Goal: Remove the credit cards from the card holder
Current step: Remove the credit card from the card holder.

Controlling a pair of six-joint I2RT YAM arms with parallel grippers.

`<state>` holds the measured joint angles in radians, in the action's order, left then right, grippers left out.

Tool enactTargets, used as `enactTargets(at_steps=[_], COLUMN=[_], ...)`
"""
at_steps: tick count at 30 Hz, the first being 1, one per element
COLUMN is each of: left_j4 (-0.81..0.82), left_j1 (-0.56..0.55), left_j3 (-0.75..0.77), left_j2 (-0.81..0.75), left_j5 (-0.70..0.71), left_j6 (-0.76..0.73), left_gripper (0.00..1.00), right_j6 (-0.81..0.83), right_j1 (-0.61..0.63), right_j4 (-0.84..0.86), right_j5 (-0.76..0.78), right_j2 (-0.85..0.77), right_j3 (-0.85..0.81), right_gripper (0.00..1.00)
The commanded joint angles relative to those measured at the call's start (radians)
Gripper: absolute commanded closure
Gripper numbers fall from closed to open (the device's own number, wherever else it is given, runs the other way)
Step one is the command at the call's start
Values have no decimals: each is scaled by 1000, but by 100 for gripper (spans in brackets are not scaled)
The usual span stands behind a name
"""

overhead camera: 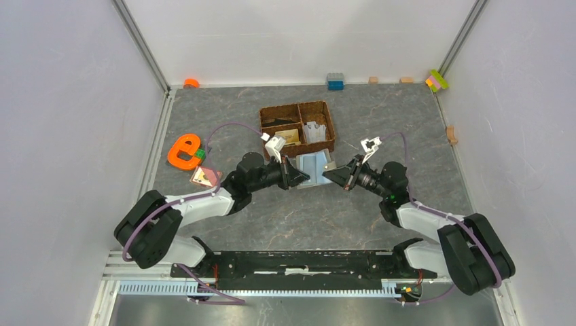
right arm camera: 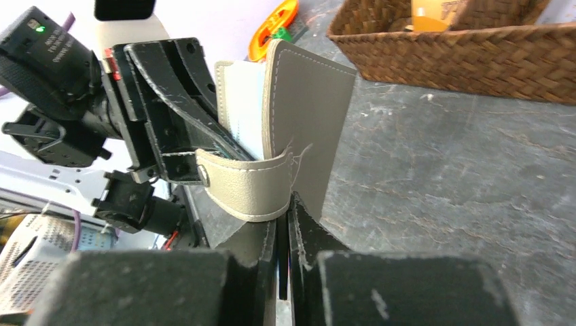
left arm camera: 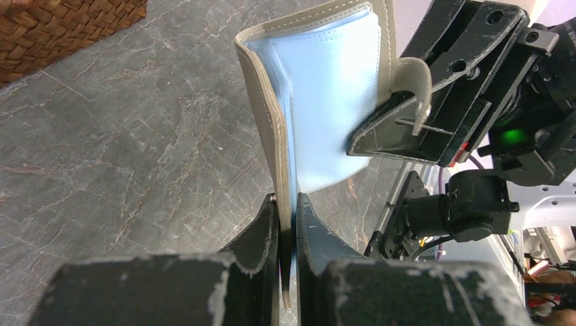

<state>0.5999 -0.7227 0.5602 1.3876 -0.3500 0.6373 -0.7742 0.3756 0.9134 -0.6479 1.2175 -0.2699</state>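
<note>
The card holder (overhead camera: 314, 165) is a grey-olive folding case, held open above the table between my two grippers. My left gripper (left arm camera: 289, 204) is shut on one cover edge of the card holder (left arm camera: 326, 88), whose light-blue inner sleeves face the camera. My right gripper (right arm camera: 284, 204) is shut on the opposite cover of the card holder (right arm camera: 309, 102), just beside its strap tab (right arm camera: 248, 187). From above, the left gripper (overhead camera: 303, 178) and the right gripper (overhead camera: 329, 174) face each other across the case. The credit cards are hidden; only sleeves show inside.
A brown woven divided basket (overhead camera: 330, 125) stands just behind the case, with an orange-tan flat piece (overhead camera: 289, 135) in one compartment. An orange e-shaped toy (overhead camera: 183, 151) and a pink-tan flat piece (overhead camera: 205, 176) lie to the left. Small blocks (overhead camera: 335, 81) line the back wall.
</note>
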Motion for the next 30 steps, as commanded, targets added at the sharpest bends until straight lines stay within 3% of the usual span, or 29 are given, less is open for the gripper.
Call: enactTargets(at_steps=[1, 9, 13, 17, 23, 30], left_j4=[-16, -45, -85, -153, -363, -394], left_j1=[-7, -2, 0, 0, 0, -1], left_j3=[56, 50, 55, 74, 187, 223], left_j2=[-20, -44, -55, -48, 44, 120], left_j5=[-14, 29, 58, 95, 127, 103], left_j6=[3, -5, -17, -30, -59, -46], left_gripper=[98, 98, 98, 98, 98, 98], right_j6=[98, 238, 322, 337, 311, 265], right_j1=[-20, -50, -49, -47, -14, 66], right_j4=[-188, -428, -476, -399, -338, -290], right_j5=[108, 355, 435, 361, 239, 212], right_j2=[-79, -270, -438, -518, -384, -118], right_j3=[-38, -43, -35, -9, -38, -70], right_gripper=[84, 49, 42, 36, 32, 32])
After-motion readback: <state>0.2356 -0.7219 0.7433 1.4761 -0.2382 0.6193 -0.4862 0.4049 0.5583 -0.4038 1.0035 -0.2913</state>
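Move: The card holder is pinched by both grippers: its middle lies about 3 cm to the right of the left gripper and 2 cm ahead, and some 4 cm to the left of the right gripper and 1 cm ahead, roughly level with both. The wicker basket's middle stands about 14 cm ahead of the left gripper and 2 cm to its left, roughly 8 cm lower; from the right gripper it is 13 cm ahead and 8 cm to the left. Open the right gripper about two thirds to let go of the holder's right edge by the strap, drawing it right some 7 cm and slightly forward and down, then lifting it well above its start; next swing it back left and down about 7 cm, fingers open. Keep the left pinch on the holder, lowering it 3.5 cm and easing it forward, fingers tipping down about 15 degrees. ##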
